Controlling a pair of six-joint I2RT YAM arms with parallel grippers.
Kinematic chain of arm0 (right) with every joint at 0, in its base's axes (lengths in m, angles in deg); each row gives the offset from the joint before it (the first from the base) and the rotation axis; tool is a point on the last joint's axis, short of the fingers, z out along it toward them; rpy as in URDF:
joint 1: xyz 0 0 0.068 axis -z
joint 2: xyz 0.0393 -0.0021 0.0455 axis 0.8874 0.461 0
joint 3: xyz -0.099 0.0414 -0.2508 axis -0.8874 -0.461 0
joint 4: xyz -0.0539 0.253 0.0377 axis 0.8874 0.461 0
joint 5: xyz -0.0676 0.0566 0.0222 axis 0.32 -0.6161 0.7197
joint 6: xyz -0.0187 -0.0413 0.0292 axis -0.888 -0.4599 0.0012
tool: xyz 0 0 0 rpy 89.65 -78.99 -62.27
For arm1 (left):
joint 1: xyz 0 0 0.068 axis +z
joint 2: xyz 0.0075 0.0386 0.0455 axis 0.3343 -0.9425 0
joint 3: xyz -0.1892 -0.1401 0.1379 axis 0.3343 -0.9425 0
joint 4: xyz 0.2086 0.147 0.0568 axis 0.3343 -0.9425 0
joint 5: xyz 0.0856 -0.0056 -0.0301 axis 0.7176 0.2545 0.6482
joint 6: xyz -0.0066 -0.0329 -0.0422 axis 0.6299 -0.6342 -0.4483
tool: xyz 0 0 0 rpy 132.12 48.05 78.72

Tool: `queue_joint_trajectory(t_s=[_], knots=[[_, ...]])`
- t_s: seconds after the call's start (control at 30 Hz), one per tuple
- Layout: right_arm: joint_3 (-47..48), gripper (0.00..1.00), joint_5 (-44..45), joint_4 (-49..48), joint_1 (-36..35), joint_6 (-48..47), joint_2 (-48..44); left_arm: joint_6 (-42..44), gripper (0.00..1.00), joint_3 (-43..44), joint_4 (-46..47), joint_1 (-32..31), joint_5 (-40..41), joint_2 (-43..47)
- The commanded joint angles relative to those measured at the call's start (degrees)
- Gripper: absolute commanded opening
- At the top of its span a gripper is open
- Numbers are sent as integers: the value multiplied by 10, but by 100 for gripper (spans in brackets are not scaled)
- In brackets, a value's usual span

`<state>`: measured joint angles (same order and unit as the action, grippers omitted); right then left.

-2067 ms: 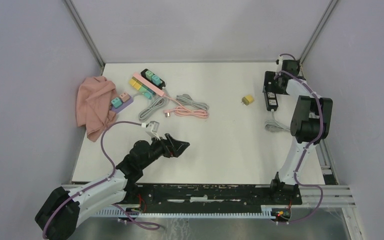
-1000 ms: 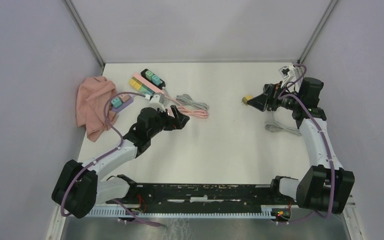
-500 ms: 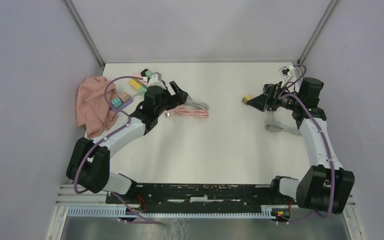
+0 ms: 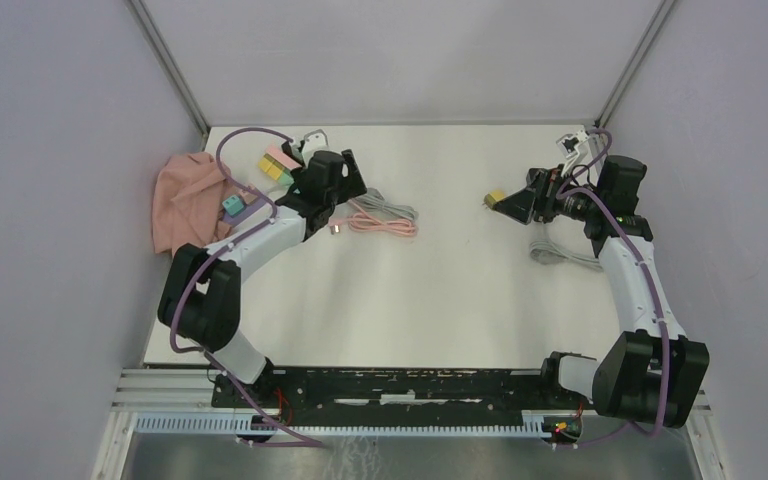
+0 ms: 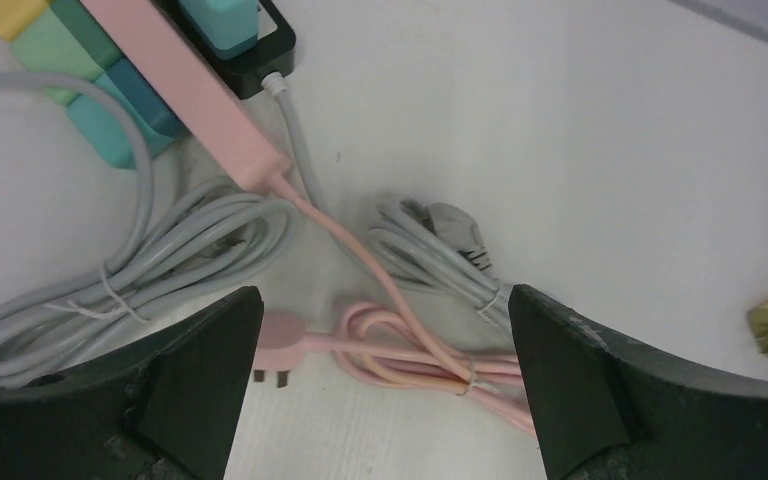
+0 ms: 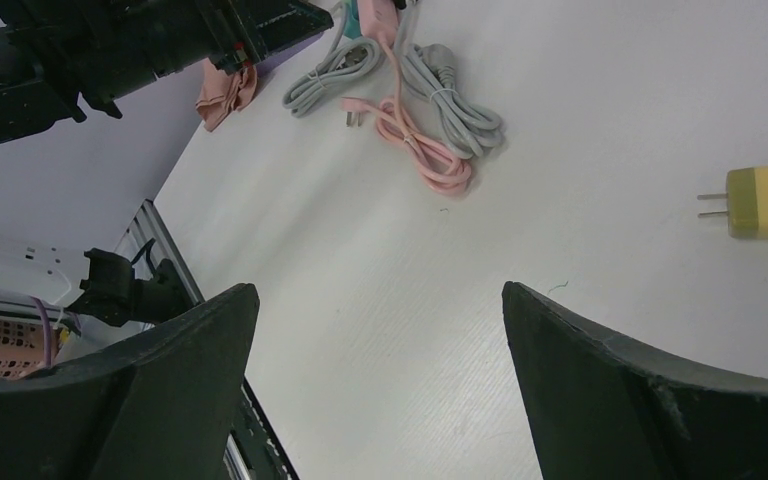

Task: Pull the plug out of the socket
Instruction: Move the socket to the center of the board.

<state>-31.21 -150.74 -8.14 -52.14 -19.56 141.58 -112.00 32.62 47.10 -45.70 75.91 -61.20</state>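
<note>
A black socket strip [image 5: 260, 55] with a teal plug [image 5: 222, 22] in it lies at the far left, beside a pink strip [image 5: 190, 80] with yellow, green and blue plugs [image 5: 110, 110] along it. My left gripper [image 4: 355, 178] hovers open just right of these strips, its jaws [image 5: 382, 300] spread over the pink cable bundle [image 5: 410, 345]. A loose yellow plug [image 4: 497, 197] lies on the table at the right. My right gripper [image 4: 513, 205] stands open just beside it, holding nothing [image 6: 380, 290].
A pink cloth [image 4: 188, 205] lies at the left edge next to a purple strip [image 4: 238, 205] with teal and orange plugs. Grey cable coils [image 5: 160, 260] lie around the pink cable. Another grey cable [image 4: 560, 255] rests under the right arm.
My left arm has swung from the table's middle up to the far-left strips, its gripper staying open. The right arm has barely moved over the last second.
</note>
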Motion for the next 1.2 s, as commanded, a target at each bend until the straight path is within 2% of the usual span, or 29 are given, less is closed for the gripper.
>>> queue_joint_trajectory(t_s=[0.0, 0.1, 0.2, 0.47, 0.83, 1.07, 1.17], knots=[[25, 98, -20, -1, 2, -12, -7, 150, 99, 11, -29, 7, 36, 7], [25, 98, -22, 0, 1, -12, -7, 229, 99, -23, -14, 20, 25, 25], [25, 98, -24, 0, 2, -12, -7, 245, 99, -37, -20, 53, 19, 29], [24, 98, -25, 1, 2, -12, -6, 237, 94, -41, -20, 117, -50, -15], [24, 98, -28, 2, 1, -12, -2, 206, 80, -48, -7, 171, -142, -96], [24, 98, -27, 2, 2, -12, 1, 185, 59, -53, -14, 177, -166, -100], [25, 98, -27, 4, 2, -13, -1, 172, 38, -70, -11, 177, -181, -82]])
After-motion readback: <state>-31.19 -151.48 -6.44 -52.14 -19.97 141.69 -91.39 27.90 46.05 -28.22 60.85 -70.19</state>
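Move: The gray cable bundle of the purple socket lies about 11 cm to the left hand's left, level with it fore and aft, and some 12 cm below. The other table things are about as low: the pink plug 5 cm left and 3 cm back, the purple socket 25 cm left and 2 cm ahead, the pink power strip 15 cm left and 11 cm ahead. From the right hand, the bundle lies roughly 40 cm left and 11 cm ahead. The gray cable bundle is reached by the left hand, which swings about 11 cm to the left while sinking, then drops more steeply over the bundle, some 11 cm down in all. The hand rolls its left side up and tips its fingers further down, and near the table the wide-open fingers close about halfway, ending astride the bundle by its tie and closing on it. ##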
